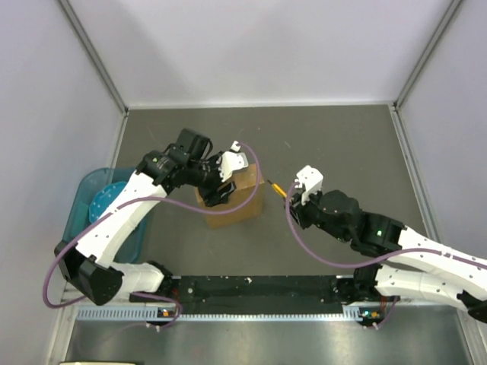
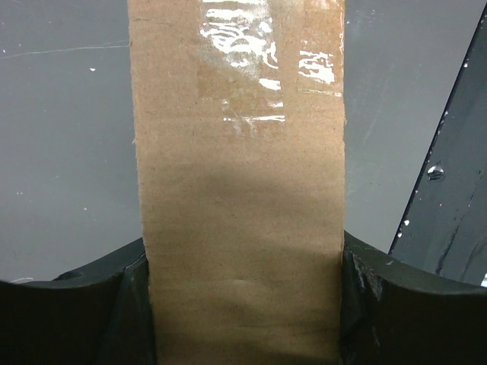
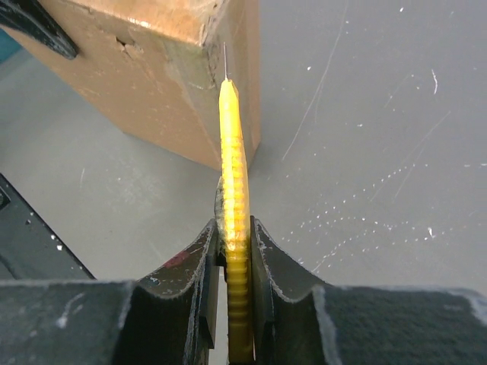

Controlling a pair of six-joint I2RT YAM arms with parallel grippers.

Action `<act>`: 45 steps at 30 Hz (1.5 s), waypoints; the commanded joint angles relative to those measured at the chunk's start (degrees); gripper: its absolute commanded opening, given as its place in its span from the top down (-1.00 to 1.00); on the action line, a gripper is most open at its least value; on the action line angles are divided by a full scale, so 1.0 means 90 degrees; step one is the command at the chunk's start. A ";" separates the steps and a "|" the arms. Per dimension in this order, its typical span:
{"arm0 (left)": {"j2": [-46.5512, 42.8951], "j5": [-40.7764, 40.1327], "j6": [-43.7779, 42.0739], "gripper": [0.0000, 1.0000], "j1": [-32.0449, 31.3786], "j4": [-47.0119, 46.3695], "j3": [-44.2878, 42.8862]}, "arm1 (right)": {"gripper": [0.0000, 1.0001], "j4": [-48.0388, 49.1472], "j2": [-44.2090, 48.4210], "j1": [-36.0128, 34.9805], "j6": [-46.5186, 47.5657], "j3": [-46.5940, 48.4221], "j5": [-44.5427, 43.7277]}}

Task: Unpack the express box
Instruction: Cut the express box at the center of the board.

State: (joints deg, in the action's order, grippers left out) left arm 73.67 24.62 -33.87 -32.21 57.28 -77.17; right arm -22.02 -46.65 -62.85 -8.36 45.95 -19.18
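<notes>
The express box (image 1: 237, 202), plain brown cardboard, is held up above the middle of the table. My left gripper (image 1: 221, 186) reaches it from the left and is shut across its narrow side. In the left wrist view the box (image 2: 240, 175) fills the gap between both fingers (image 2: 131, 285), with clear tape glinting on its far end. My right gripper (image 1: 294, 199) is shut on a small yellow utility knife (image 1: 278, 187) that points left at the box. In the right wrist view the knife (image 3: 233, 160) sits upright between my gripper's (image 3: 234, 237) jaws, its thin blade tip right at the box's (image 3: 152, 72) near corner.
A blue bin (image 1: 95, 199) with a blue round item inside stands at the left wall. A black rail (image 1: 251, 287) runs along the near edge between the arm bases. Grey walls enclose the dark table (image 1: 342, 144) on three sides.
</notes>
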 commanded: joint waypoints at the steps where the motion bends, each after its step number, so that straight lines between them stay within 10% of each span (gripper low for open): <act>1: 0.0330 -0.0333 0.0120 0.35 -0.0103 0.0638 0.0049 | 1.00 -0.0024 0.0379 0.0030 -0.0184 0.0431 -0.0203; 9: 0.0496 -0.0129 0.0257 0.28 -0.0093 0.0706 0.0010 | 1.00 -0.0239 0.0526 0.0030 -0.0263 0.0577 -0.0154; 17: 0.0633 -0.0255 0.0267 -0.98 -0.0093 0.0863 -0.0459 | 1.00 -0.0219 0.0467 0.0030 -0.0194 0.0812 -0.0066; 45: -0.0479 0.1110 -0.0259 -0.98 -0.0103 0.1077 -0.2411 | 1.00 -0.0053 0.0243 0.0030 -0.0019 0.1163 0.1200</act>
State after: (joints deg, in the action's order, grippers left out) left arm 74.61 25.63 -30.87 -32.77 66.30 -94.11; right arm -25.23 -44.64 -62.83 -10.02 51.64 -15.40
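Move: The box stands on edge, pinched near its top by the left hand; its middle is roughly 3 cm to that hand's right, 1 cm ahead and 9 cm below. Its taped top end is about 10 cm right of the left hand, 3 cm ahead and 2 cm up. The yellow knife is about 16 cm right of it, level fore and aft and in height. From the right hand, holding the knife, the box's middle lies some 18 cm left, 5 cm ahead and 9 cm below. Upward with both hands: the right lifts the held knife early by roughly 4 cm, easing slightly back and staying beside the box's taped end with its grip unchanged. The left keeps its pinch at first, then spreads its fingers fully, letting go of the box, and after a brief hover climbs nearly straight up about 8 cm, clear of the top. ##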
